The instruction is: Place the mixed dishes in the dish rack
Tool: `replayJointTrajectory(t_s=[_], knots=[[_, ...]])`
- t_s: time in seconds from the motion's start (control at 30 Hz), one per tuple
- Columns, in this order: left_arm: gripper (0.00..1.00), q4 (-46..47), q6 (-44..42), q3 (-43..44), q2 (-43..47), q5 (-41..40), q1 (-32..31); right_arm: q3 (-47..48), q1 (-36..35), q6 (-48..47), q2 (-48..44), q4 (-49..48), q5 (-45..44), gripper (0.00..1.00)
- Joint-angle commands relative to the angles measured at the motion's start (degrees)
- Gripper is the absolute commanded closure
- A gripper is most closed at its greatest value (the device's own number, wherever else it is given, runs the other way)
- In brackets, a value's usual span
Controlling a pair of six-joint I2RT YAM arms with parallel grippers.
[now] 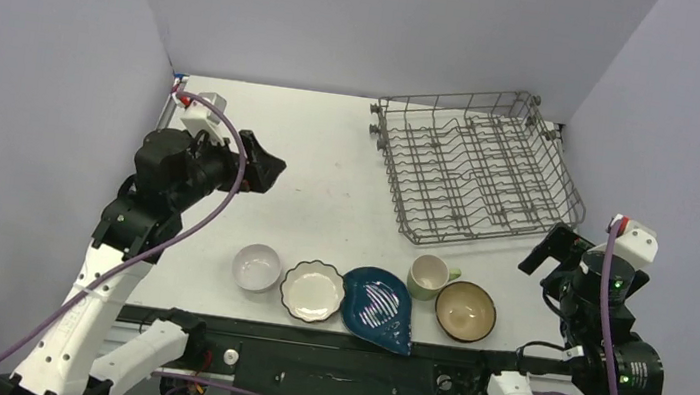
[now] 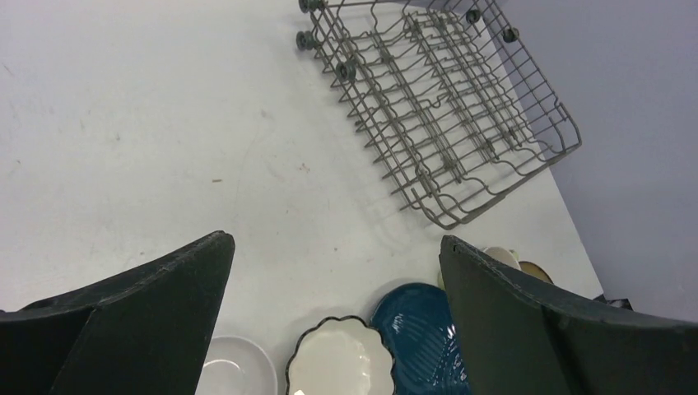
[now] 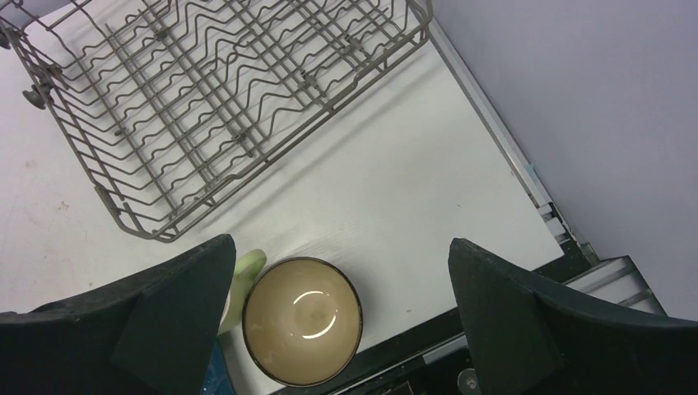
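Observation:
Five dishes stand in a row along the near table edge: small white bowl (image 1: pixel 257 267), white scalloped plate (image 1: pixel 312 291), dark blue leaf dish (image 1: pixel 378 307), pale green mug (image 1: pixel 429 276), brown bowl (image 1: pixel 465 310). The empty grey wire dish rack (image 1: pixel 476 163) sits at the far right. My left gripper (image 1: pixel 264 169) is open and empty, raised over the left middle of the table; its wrist view shows the plate (image 2: pixel 342 362) and leaf dish (image 2: pixel 416 333) below. My right gripper (image 1: pixel 546 252) is open and empty, above the brown bowl (image 3: pixel 302 321) and mug (image 3: pixel 247 271).
Grey walls close in the table on the left, back and right. The rack (image 3: pixel 222 99) lies at an angle near the right wall. The table's black front rail (image 1: pixel 348 343) runs just below the dishes.

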State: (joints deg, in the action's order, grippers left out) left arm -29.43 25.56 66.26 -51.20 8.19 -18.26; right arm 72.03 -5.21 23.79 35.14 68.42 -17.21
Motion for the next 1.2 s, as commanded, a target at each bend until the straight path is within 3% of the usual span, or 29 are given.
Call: replayJointTrajectory(t_s=[0.0,0.3,0.4,0.63,0.83,1.0,1.17], knots=[[0.04,-2.5,0.2,-2.2,4.5,2.9,0.3,2.0,0.2,-0.2,-0.6,1.9,-2.1,0.0],[0.04,-2.2,3.9,-6.3,3.5,8.8,-0.3,1.6,0.1,-0.1,-1.7,0.6,1.4,0.0],[0.04,-0.6,4.9,-7.4,2.3,8.2,-3.5,2.4,0.1,-0.1,-2.0,1.1,0.4,0.0],[0.04,0.7,6.4,-8.6,-3.6,-10.7,-21.5,2.6,0.2,-0.6,-3.8,1.0,0.2,0.0],[0.04,-6.2,8.8,-7.2,-9.6,-30.8,-34.6,1.5,0.2,-0.5,-4.4,0.0,1.8,0.0],[0.04,-18.1,19.9,-6.9,-12.8,-47.0,-35.8,0.8,0.1,-0.8,-4.3,-0.9,2.7,0.0],[0.04,-23.0,27.3,-9.9,-11.9,-52.9,-35.2,-0.8,0.1,-0.8,-4.0,-2.1,4.3,0.0]])
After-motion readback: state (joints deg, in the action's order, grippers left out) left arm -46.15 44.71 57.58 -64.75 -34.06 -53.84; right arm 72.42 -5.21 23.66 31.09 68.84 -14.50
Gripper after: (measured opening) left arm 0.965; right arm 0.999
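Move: The small white bowl sits about 10 cm back from my left hand, hardly to either side, and some 30 cm below. The scalloped plate lies roughly 13 cm to the bowl's right and 4 cm nearer me. The blue plate is about 29 cm right of my left hand and 15 cm back, equally low. From my idle right hand, the bowl is some 57 cm left, 2 cm ahead and 26 cm down. I bring my open left hand down some 17 cm and about 5 cm back, towards the small white bowl. On the way I swing it right about 10 cm, then curve back left roughly 6 cm, tipping the fingers some 30 degrees further downward. I stay wide open and end above the bowl and scalloped plate, touching neither. ##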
